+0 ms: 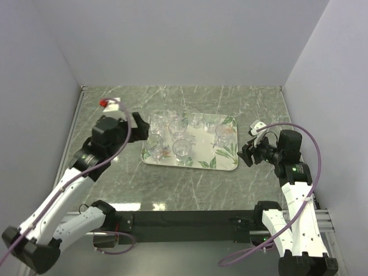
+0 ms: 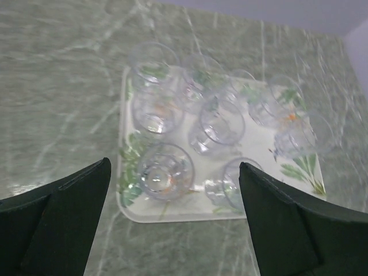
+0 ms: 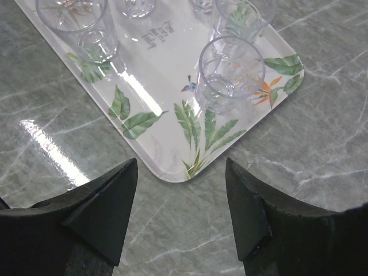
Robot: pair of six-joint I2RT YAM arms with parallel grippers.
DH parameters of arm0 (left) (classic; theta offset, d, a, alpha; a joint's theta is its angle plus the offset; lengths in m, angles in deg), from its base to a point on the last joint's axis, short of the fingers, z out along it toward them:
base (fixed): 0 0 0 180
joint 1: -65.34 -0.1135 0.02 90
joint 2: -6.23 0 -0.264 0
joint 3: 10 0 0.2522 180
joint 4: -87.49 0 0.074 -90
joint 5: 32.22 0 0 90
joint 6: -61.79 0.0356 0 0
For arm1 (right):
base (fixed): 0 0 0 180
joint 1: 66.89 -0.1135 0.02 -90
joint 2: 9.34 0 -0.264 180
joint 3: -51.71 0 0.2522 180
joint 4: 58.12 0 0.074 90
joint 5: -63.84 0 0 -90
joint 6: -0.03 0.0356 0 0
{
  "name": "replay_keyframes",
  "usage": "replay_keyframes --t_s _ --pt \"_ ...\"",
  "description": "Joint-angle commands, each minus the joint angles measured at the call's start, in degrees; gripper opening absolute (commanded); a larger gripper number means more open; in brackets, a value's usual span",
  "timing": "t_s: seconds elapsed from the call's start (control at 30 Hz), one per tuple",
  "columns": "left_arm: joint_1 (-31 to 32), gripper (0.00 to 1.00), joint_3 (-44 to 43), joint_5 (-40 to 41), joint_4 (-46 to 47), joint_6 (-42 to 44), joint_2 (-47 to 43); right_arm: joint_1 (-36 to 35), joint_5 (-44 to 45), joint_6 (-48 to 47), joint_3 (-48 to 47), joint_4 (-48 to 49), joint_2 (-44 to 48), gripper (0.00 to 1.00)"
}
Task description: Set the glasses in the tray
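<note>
The cream tray (image 1: pixel 190 165) with green leaf prints lies mid-table. Several clear glasses stand upright in it, among them one at the near left (image 1: pixel 154 146), one near the front (image 1: pixel 181 148) and one at the right (image 1: pixel 223 133). My left gripper (image 1: pixel 140 127) hangs open at the tray's left end, nothing between its fingers. In the left wrist view the left gripper (image 2: pixel 174 167) looks down on the tray (image 2: pixel 172 217) and a glass (image 2: pixel 165 171). My right gripper (image 1: pixel 246 153) stands open and holds nothing, just off the tray's right near corner. The right gripper (image 3: pixel 181 164) faces that tray corner (image 3: pixel 172 169), a glass (image 3: pixel 230 72) beyond.
The table (image 1: pixel 190 190) is grey-green marble, boxed in by white walls on the left (image 1: pixel 34 86), back and right. A black rail (image 1: pixel 190 221) with both arm bases runs along the near edge. A purple cable (image 1: pixel 307 138) loops over the right arm.
</note>
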Motion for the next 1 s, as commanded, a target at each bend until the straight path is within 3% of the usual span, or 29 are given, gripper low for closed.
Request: replay_keyframes --t_s 0.0,0.3,0.6,0.97 --pt "-5.85 0.99 1.72 -1.66 0.49 1.74 -5.01 0.67 0.5 2.97 0.35 4.25 1.09 0.7" --pt "-9.57 0.99 5.32 4.58 -2.85 5.08 -7.3 1.02 10.16 14.49 0.44 10.49 1.71 0.71" --pt "-9.65 1.0 7.08 4.06 -1.18 5.69 -7.91 2.16 17.72 22.4 1.84 15.94 4.78 0.76" --pt "-9.57 0.99 9.2 1.16 3.74 6.49 -7.3 3.22 33.36 30.31 5.1 23.33 7.24 0.94"
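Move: The front-middle glass, just set down on the tray, lies about 19 cm to the left hand's right, level with it fore and aft and roughly 18 cm lower. From that glass, the front-left glass stands some 11 cm to the left and 2 cm farther out, and the glass near the tray's right edge 17 cm to the right and 8 cm farther out. From the right hand, the front-middle glass is about 23 cm left, 5 cm ahead and 10 cm below. Both empty hands draw away from the filled tray: the left, fingers still wide open, carries on about 7 cm to its left, rising slightly before it sinks to about 4 cm below its starting height, with a small counter-clockwise turn of the wrist. The right swings out to its right past the tray's right side, also climbing and reaching forward about 4 cm each, while its wrist turns clockwise by some 35 degrees until the fingers point almost straight forward and open wider on nothing. ##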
